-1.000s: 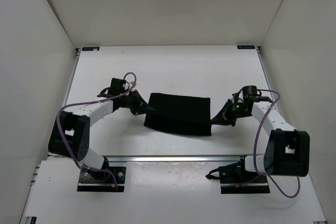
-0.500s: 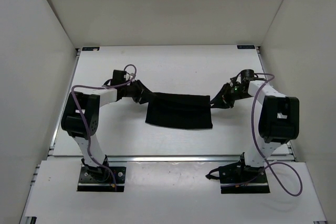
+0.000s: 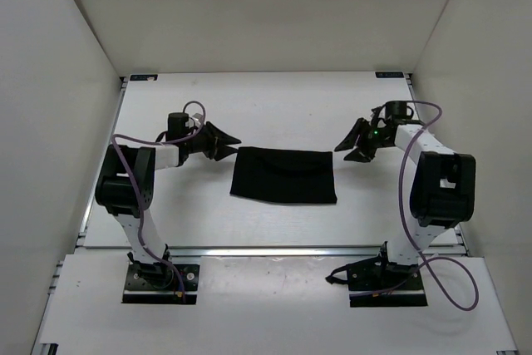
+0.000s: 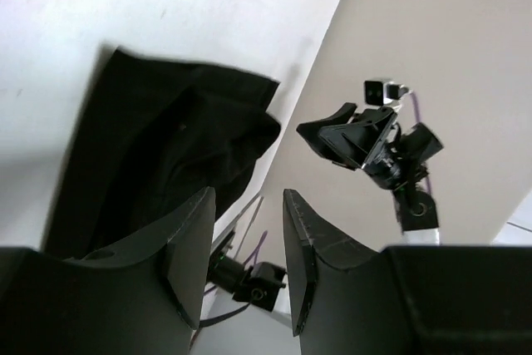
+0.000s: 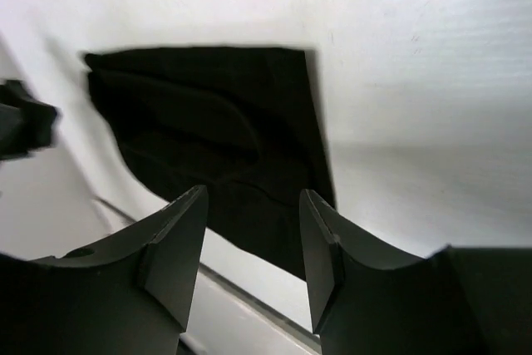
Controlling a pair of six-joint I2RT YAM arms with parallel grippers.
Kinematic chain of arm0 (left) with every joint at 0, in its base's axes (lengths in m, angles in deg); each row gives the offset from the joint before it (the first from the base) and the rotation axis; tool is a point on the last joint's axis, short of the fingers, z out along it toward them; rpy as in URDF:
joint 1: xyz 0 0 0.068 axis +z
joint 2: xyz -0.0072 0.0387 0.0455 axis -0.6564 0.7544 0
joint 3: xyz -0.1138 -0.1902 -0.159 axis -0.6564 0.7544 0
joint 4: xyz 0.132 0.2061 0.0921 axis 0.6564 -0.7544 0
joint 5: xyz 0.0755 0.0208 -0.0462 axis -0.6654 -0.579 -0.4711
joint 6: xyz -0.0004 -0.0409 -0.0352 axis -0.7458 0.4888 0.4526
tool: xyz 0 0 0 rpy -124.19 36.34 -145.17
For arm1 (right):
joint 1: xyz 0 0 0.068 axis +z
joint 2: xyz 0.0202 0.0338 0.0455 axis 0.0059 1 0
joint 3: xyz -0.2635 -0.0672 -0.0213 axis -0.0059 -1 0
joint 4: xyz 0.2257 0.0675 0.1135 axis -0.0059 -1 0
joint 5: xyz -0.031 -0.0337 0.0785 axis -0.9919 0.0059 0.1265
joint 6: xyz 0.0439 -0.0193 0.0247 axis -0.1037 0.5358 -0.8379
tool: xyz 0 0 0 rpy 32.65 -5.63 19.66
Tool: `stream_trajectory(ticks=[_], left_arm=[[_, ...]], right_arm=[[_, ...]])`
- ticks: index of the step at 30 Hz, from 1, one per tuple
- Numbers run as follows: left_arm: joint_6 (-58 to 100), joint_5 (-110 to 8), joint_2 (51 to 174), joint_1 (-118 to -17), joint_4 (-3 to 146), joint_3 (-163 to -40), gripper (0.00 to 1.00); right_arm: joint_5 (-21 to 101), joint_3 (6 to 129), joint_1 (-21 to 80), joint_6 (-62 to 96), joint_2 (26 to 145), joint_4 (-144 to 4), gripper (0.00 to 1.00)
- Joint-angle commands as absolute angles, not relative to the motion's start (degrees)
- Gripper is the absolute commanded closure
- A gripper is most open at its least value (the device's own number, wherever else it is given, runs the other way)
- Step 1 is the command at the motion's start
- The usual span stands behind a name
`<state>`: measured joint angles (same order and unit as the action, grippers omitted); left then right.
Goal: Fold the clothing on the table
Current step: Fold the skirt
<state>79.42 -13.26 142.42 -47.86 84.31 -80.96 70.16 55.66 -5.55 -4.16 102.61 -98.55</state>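
Observation:
The clothing (image 3: 283,175) lies flat on the white table (image 3: 274,106) as a folded black rectangle, also seen in the left wrist view (image 4: 158,155) and the right wrist view (image 5: 216,130). My left gripper (image 3: 233,141) hovers just off its upper left corner, open, with nothing between its fingers. My right gripper (image 3: 341,149) hovers just off the upper right corner, open and holding nothing as well. In the left wrist view the left gripper (image 4: 248,205) frames the far table edge, and the right gripper (image 4: 328,135) shows across the cloth. The right gripper (image 5: 253,205) looks down on the cloth.
Thin metal rails edge the table (image 3: 274,248). Off-white walls (image 3: 50,122) close in on the left, right and back. Purple cables (image 3: 407,180) loop along both arms. Both arm bases (image 3: 158,282) sit on the near edge.
Both grippers have opened, let go of the cloth's corners and drawn back toward the far side. The clothing has dropped flat into a neat rectangle.

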Motion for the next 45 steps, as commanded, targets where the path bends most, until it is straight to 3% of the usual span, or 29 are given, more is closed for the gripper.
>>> stream_trajectory(ticks=[1, 7, 21, 26, 30, 33, 38, 45], left_arm=[[72.4, -11.6, 140.5, -48.3, 82.6, -80.0, 0.51], [61.0, -15.3, 143.7, -50.7, 73.1, -87.1, 0.48], [59.6, -20.6, 149.1, -54.6, 65.3, -95.9, 0.47], [58.2, -20.8, 151.8, -55.9, 60.5, -100.6, 0.48], [56.5, -21.1, 153.9, -56.7, 57.2, -103.4, 0.53], [57.0, -20.6, 154.8, -56.8, 56.8, -104.7, 0.63], [55.1, -19.7, 157.4, -57.7, 52.4, -109.0, 1.0], [53.7, -21.4, 154.5, -57.0, 49.4, -109.3, 1.0]], right_arm=[[60.9, 56.0, -0.6, 5.0, 99.7, -103.8, 0.55], [53.5, 61.0, 5.9, 11.4, 103.9, -106.6, 0.54], [53.6, 59.9, 7.2, 12.6, 108.2, -103.9, 0.59], [54.6, 61.2, 7.8, 12.5, 110.1, -103.3, 0.68], [55.2, 61.6, 8.1, 12.8, 111.0, -103.4, 0.85], [55.5, 61.3, 8.1, 12.3, 109.1, -103.1, 1.0], [56.4, 62.3, 7.8, 12.0, 106.7, -104.6, 1.0], [56.9, 65.7, 8.8, 11.5, 103.9, -106.2, 1.0]])
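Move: Both hands hover just outside the skirt's far corners, fingers open. My left hand goes for the upper layer's left end, about 1 cm ahead, 5 right and 6 below; the left far corner lies some 2 ahead, 1 right. My right hand's target, that layer's right end, is about 2 cm back, 3 left and 7 below, with the right far corner roughly 1 ahead, 1 left. I bring both hands down and inward onto the skirt's upper layer: my left about 5 cm down and as much to the right, my right some 6 cm down and 3 left, drawing back a little early. Both tilt and swivel roughly 20 degrees so the fingers point steeper and squarer across, then shut on the cloth, right first. The right lifts its pinch about 2 cm while the left stays low. ##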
